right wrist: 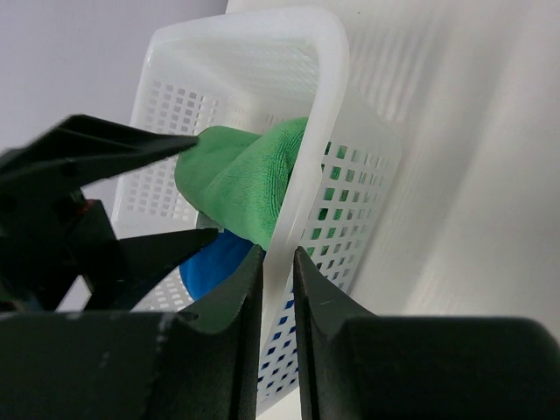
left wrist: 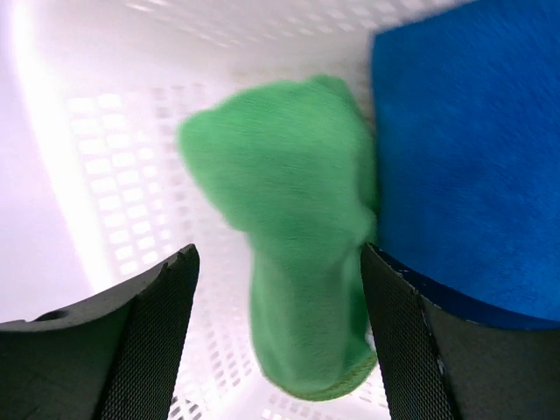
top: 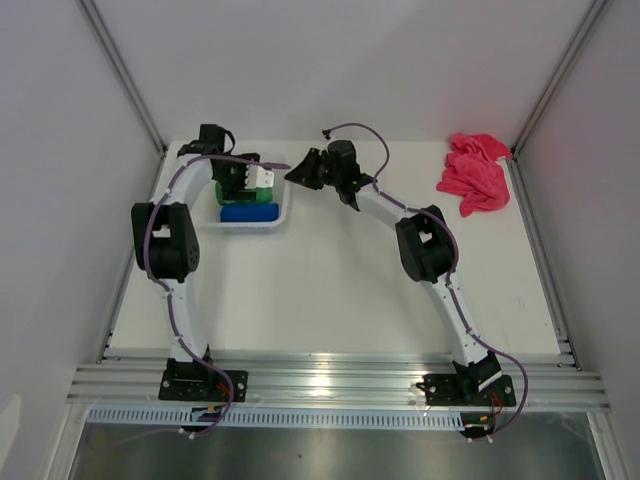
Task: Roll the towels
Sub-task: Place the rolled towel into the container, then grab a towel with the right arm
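Note:
A rolled green towel (left wrist: 297,254) lies inside the white basket (left wrist: 114,175), beside a rolled blue towel (left wrist: 472,157). My left gripper (left wrist: 278,254) hangs open in the basket, its fingers either side of the green roll with a gap on the left. From above, the blue towel (top: 248,212) and green towel (top: 227,192) show in the basket (top: 280,215) under my left gripper (top: 245,180). My right gripper (right wrist: 278,262) is shut on the basket's rim (right wrist: 337,105), at the basket's right side (top: 305,170). The pink towel (top: 473,172) lies crumpled at the back right.
The basket stands at the back left of the white table (top: 330,290). Grey walls and metal posts close in the table's left, back and right sides. An aluminium rail (top: 340,380) carries both arm bases at the near edge.

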`<state>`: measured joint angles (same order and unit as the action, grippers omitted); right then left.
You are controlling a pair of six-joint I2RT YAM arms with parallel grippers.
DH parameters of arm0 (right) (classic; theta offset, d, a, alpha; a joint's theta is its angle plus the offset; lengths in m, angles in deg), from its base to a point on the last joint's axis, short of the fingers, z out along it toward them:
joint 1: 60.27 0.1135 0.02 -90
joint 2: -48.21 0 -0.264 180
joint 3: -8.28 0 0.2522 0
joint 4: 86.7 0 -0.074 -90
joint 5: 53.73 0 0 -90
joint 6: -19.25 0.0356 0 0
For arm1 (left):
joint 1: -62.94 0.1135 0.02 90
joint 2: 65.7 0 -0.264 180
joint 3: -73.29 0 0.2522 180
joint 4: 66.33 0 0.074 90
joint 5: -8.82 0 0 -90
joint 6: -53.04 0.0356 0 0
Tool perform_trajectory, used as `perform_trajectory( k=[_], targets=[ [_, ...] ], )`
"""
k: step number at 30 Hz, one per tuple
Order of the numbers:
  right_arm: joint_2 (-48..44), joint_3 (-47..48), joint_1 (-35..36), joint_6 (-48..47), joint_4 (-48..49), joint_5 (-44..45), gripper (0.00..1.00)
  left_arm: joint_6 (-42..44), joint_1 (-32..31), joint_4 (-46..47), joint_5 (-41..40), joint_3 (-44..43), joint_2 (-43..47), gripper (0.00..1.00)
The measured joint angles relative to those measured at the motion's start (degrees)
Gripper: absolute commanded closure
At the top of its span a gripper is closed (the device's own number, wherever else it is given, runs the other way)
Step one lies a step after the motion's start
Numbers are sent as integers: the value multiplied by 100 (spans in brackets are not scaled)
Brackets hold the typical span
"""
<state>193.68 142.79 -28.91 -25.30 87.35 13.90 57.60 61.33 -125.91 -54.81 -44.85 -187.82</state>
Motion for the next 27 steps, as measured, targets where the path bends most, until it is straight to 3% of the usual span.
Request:
perform_trajectory(
  k=[7, 10, 11, 14, 19, 27],
  targets=[
    [0, 0, 0, 0, -2, 0, 87, -1576, 33, 13, 564, -693, 140, 26],
    [0, 0, 0, 0, -2, 2, 87, -2647, 74, 76, 601, -870, 299, 45],
    [0, 0, 0, 2, -4, 2, 87, -3027, 96, 118, 498, -901, 365, 61],
    [0, 0, 0, 0, -4, 2, 87, -3995, 234, 210, 20, -909, 535, 79],
    [0, 0, 0, 0, -4, 4, 87, -5088, 656, 483, -933, -608, 629, 83],
    [0, 0, 2, 0, -4, 7, 87, -5571, 859, 487, -2192, -501, 175, 82]
  ],
)
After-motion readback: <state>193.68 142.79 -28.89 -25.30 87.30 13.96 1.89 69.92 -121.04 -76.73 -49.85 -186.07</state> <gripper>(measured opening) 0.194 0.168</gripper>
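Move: Just below the left hand's already wide-open fingers lies the green towel, about 4 cm down, 1 cm farther out and 2 cm to the right. The blue towel sits some 6 cm nearer the base than the green one and level with it sideways; the container's left rim is roughly 18 cm to the left of the hand, neither ahead nor back. From the right hand, at the right rim, the green towel is about 12 cm left, 2 cm back and 7 cm down. Leaving the green towel, the left hand rises about 10 cm, then swings some 15 cm left towards the container's left rim, sinking about 6 cm on the way. The wrist turns roughly 65 degrees counter-clockwise and the empty fingers close until nearly shut. The right hand stays put, still pinching the container's right rim. ##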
